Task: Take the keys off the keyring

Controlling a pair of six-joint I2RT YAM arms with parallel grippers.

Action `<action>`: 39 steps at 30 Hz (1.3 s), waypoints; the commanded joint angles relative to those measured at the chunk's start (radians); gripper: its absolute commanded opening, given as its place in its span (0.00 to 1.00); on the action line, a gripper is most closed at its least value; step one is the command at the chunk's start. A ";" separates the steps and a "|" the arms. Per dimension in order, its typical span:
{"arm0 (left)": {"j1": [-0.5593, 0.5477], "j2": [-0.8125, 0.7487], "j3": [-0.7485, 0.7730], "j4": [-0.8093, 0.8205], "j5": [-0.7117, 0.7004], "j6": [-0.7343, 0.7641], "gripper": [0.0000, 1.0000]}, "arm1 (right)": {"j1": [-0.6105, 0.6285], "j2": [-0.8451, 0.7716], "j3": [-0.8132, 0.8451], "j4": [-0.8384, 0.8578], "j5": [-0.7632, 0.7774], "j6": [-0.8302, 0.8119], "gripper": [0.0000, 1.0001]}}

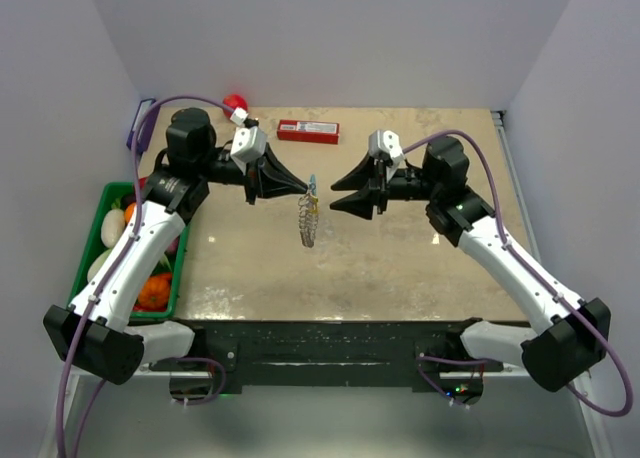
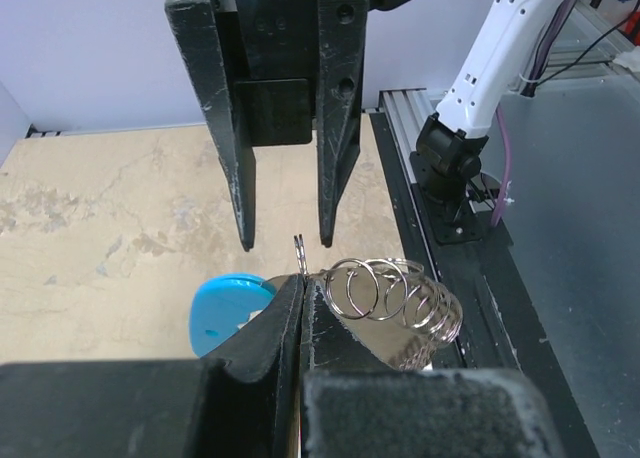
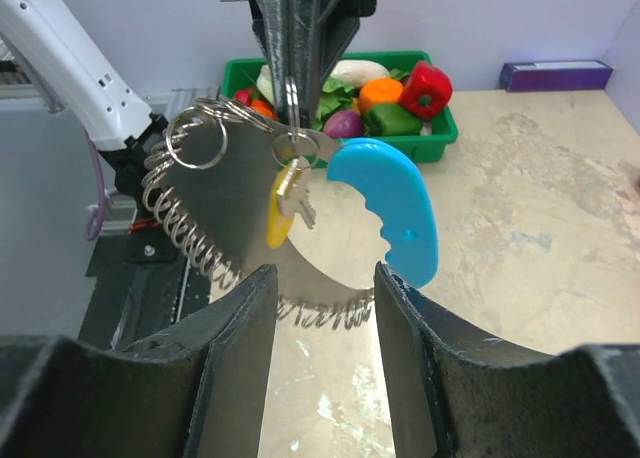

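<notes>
My left gripper (image 1: 305,188) is shut on the keyring (image 1: 308,218) and holds it in the air above the table's middle. In the left wrist view its pads (image 2: 280,313) pinch a thin split ring (image 2: 299,253), with silvery coil links (image 2: 400,298) and the light-blue segment (image 2: 230,308) hanging to either side. One small silvery key (image 3: 283,203) dangles from that ring beside the blue segment (image 3: 395,203). My right gripper (image 1: 338,196) faces the left one, open, just short of the loop. Nothing lies between its fingers (image 3: 235,328).
A green basket (image 1: 112,191) of toy vegetables stands at the table's left edge. A red box (image 1: 308,130) and a red ball (image 1: 234,103) lie at the back. A purple box (image 1: 140,123) sits in the back left corner.
</notes>
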 commanded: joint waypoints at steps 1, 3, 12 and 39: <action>0.013 -0.026 0.002 0.062 -0.002 -0.028 0.00 | 0.043 -0.025 -0.017 0.097 0.054 0.050 0.47; 0.014 -0.028 0.001 0.067 0.000 -0.031 0.00 | 0.050 -0.024 -0.016 0.104 0.071 0.050 0.46; 0.014 -0.023 -0.003 0.081 0.009 -0.049 0.00 | 0.063 0.030 0.020 0.131 0.100 0.096 0.45; 0.016 -0.011 -0.013 0.113 0.007 -0.069 0.00 | 0.110 0.105 0.103 0.151 0.039 0.147 0.14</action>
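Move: The key with the yellow head hangs some 4 cm to the right hand's left, about 1 cm back and roughly level with it. On the same keyring, the blue handle hangs about 3 cm ahead of the right hand, 5 cm left and slightly lower; the grey coiled plate hangs about 3 cm back, 5 cm left and 3 cm lower. From the left hand, which already pinches the keyring, the key lies about 2 cm right and 4 cm below, level fore-and-aft. The hanging key is met by the right hand, which works its way about 4 cm left towards it, easing back and then forward a little, dipping, and rising again to finish about 1 cm higher. Its fingertips tilt slightly and narrow from about half to a quarter open on either side of the key, while the left hand stays and keeps its pinch on the keyring. ##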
